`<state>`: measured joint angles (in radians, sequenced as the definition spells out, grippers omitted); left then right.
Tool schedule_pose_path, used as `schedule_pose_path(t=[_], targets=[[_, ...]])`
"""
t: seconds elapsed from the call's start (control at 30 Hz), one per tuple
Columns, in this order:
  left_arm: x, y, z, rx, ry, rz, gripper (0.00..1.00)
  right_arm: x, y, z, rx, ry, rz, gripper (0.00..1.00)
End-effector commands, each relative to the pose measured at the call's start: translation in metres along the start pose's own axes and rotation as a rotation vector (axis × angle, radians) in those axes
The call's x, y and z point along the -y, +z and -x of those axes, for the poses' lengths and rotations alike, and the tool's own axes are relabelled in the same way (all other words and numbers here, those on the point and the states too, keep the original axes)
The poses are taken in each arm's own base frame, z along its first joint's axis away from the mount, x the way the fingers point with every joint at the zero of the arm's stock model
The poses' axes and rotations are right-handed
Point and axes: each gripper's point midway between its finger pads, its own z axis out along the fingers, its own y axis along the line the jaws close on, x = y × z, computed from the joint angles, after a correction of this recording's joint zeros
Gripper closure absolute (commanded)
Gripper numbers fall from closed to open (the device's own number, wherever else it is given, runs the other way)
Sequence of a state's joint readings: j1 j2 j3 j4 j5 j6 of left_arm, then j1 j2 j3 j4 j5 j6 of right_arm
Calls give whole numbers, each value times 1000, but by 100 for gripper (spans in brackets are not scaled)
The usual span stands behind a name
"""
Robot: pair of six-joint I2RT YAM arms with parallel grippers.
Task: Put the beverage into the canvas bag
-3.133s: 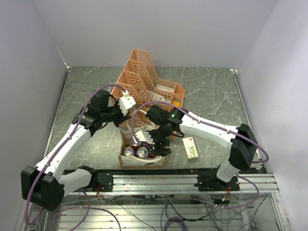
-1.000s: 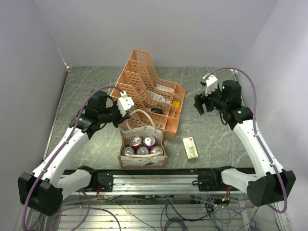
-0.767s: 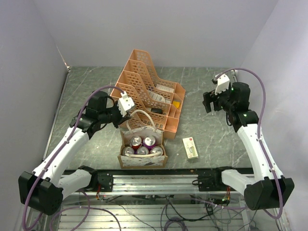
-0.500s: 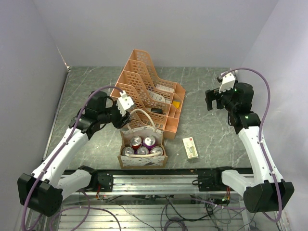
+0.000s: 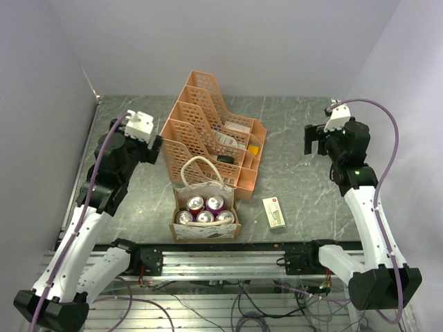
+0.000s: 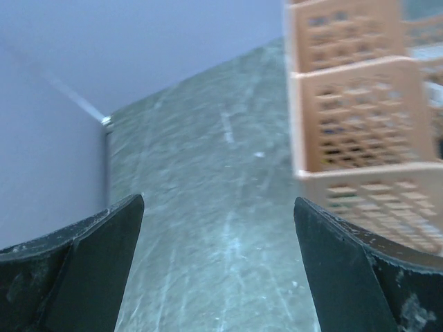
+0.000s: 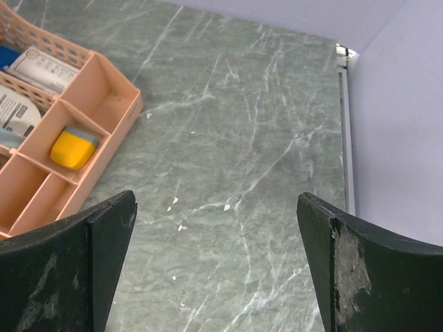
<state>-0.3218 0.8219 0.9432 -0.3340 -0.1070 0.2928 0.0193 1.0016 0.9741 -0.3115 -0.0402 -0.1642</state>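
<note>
The canvas bag (image 5: 205,232) stands upright near the table's front edge, one cream handle (image 5: 201,166) arched above it, the other folded down over its front. Several beverage cans (image 5: 205,217) with silver tops stand inside, red and purple ones among them. My left gripper (image 5: 154,146) hovers left of the bag and the organizer; its wrist view shows it (image 6: 218,207) open over bare table, nothing between the fingers. My right gripper (image 5: 313,142) is far off at the right, and its wrist view shows it (image 7: 216,200) open and empty above the marble surface.
A peach lattice organizer (image 5: 214,131) sits behind the bag, seen also as the organizer (image 6: 346,117) on the left wrist's right side. Its low tray (image 7: 69,131) holds a yellow item (image 7: 75,149); white packages stand in the slots behind. A white box (image 5: 274,211) lies right of the bag.
My left gripper let go of the bag's handle, opened and pulled away up and to the left. The right gripper opened fully and drew far back to the right.
</note>
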Motion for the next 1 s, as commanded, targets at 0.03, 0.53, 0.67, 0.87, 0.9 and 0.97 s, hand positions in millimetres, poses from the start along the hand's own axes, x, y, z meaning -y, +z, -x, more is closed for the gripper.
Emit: schedule_pose_path(t=[0.03,0.53,0.67,0.87,0.9,0.97], targets=[[-78,-19,3,27,-161,405,0,18,-11,29,107,19,-81,0],[-59,-44,5,96,-187,268,0,23,-36,36,156,-14,-80,0],[-53,-44,4,94,-183,233,0,23,-40,31,148,-28,-76,0],[-53,-48,0,86,-172,236,0,26,-41,26,128,-53,-78,0],[-52,-48,-1,85,-167,232,0,27,-41,25,126,-58,-80,0],[-52,-49,-2,83,-158,231,0,29,-41,24,119,-64,-84,0]])
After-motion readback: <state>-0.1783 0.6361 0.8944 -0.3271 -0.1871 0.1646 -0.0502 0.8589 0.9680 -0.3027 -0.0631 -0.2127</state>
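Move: The left hand is empty and open, with the canvas bag of five cans roughly 18 cm to its right, 16 cm back and 22 cm below. The orange organizer's middle stands some 21 cm right of that hand, 8 cm ahead and 20 cm below. From the right hand, also empty, the bag is about 36 cm left, 20 cm back and 18 cm lower; the small white box is 14 cm left, 18 cm back and 24 cm lower. Leftward and up goes the left hand, opening more room from the bag: quickly some 7 cm left while rising about 4 cm, swinging counter-clockwise about 20 degrees and tipping its fingers up, then drawing back 3 cm and easing slightly right and down as part of that swing unwinds. The right hand rises about 5 cm, drawing back and a little right. Both stay wide open, touching nothing. ##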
